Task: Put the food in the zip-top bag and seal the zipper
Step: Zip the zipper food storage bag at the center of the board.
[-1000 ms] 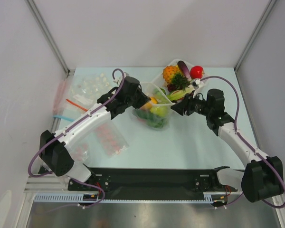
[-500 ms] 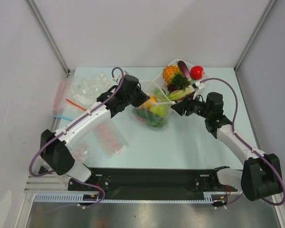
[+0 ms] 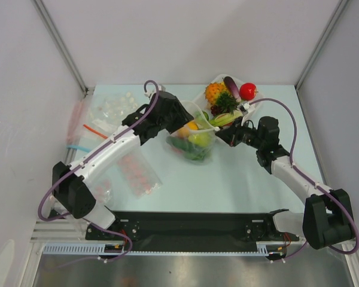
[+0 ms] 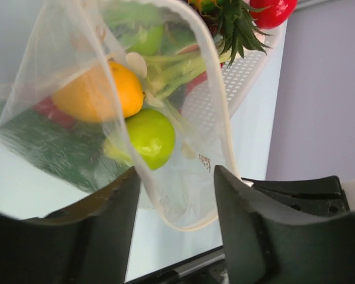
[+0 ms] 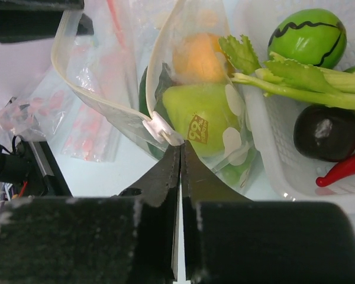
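Observation:
The clear zip-top bag [image 3: 195,142] lies mid-table with an orange [image 4: 97,92], a green apple [image 4: 149,136], a dark green piece [image 4: 44,148] and a red piece inside. My left gripper [image 3: 184,121] is open at the bag's mouth. The looped rim with the zipper [image 4: 220,121] hangs between its fingers [image 4: 109,204] in the left wrist view. My right gripper [image 3: 223,135] is shut on the white end tab of the zipper [image 5: 163,130] at the bag's right corner. More food fills the white tray [image 3: 201,99]: pineapple [image 3: 215,92], tomato [image 3: 248,91], celery [image 5: 296,80].
The tray's wall [image 5: 266,160] stands right beside the bag. At the left lie a clear packet with white dots [image 3: 115,107], a packet with pink-red blobs [image 3: 140,173], a thin red strip [image 3: 96,132] and a blue strip [image 3: 79,147]. White walls close in three sides.
My left gripper has moved up and right, onto the bag's open rim. My right gripper has stayed shut at the bag's right corner, with its wrist shifted slightly left.

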{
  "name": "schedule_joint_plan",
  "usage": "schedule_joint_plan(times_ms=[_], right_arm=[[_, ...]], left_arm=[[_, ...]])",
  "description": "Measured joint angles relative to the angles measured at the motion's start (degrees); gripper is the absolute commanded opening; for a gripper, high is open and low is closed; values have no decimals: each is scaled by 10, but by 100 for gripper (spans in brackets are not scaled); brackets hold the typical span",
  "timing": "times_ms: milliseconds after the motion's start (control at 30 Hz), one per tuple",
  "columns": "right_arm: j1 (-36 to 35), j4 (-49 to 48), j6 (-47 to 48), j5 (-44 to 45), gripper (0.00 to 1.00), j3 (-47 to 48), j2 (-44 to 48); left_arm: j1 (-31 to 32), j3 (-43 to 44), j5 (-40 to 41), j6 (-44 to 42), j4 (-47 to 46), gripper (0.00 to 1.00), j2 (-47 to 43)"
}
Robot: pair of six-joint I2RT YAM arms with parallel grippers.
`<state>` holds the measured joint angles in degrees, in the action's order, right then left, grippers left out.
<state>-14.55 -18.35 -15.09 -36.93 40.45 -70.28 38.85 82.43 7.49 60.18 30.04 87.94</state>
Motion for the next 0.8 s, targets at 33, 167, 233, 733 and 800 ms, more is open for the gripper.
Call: schedule_joint_plan(times_ms=[33,167,233,733,800], right_arm=[[0,0,2,-5,0,0,0],[0,7,16,-34,0,1,0],[0,14,24,-50,0,3,0],[-12,49,68,-40,0,24,-1],[-13,50,72,-39,0,24,-1]], left_arm=[[0,7,2,-13,4,64,0],[-10,28,-11,-77,10,77,-1],[-21,44,-31,-120,26,100,1],[-33,315,-134,-173,213,100,88],[-31,315,-163,-203,207,100,89]])
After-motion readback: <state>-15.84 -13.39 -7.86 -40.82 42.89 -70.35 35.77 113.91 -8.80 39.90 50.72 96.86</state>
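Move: The zipper slider, at the bag's right-hand corner, is already in the right fingers; from the left hand it lies about 10 cm to the right, 4 cm back and a little lower. Inside the bag, roughly 8 or 9 cm below both hands, the orange mango is 2 cm back and 1 cm right of the left hand, the green pear about 5 cm back and 4 cm right. The white basket's middle is some 9 cm ahead and 4 cm right of the right hand. The bag's zipper slider stays pinched in the shut right fingers, which ease about 1 cm back and 1 cm left, turning slightly counter-clockwise. The left fingers, already half open at the bag's lip, spread wide as that hand climbs some 9 cm clear above the mouth, turning about 20 degrees clockwise; it drifts slightly forward and left, then 2 to 3 cm back and right. ##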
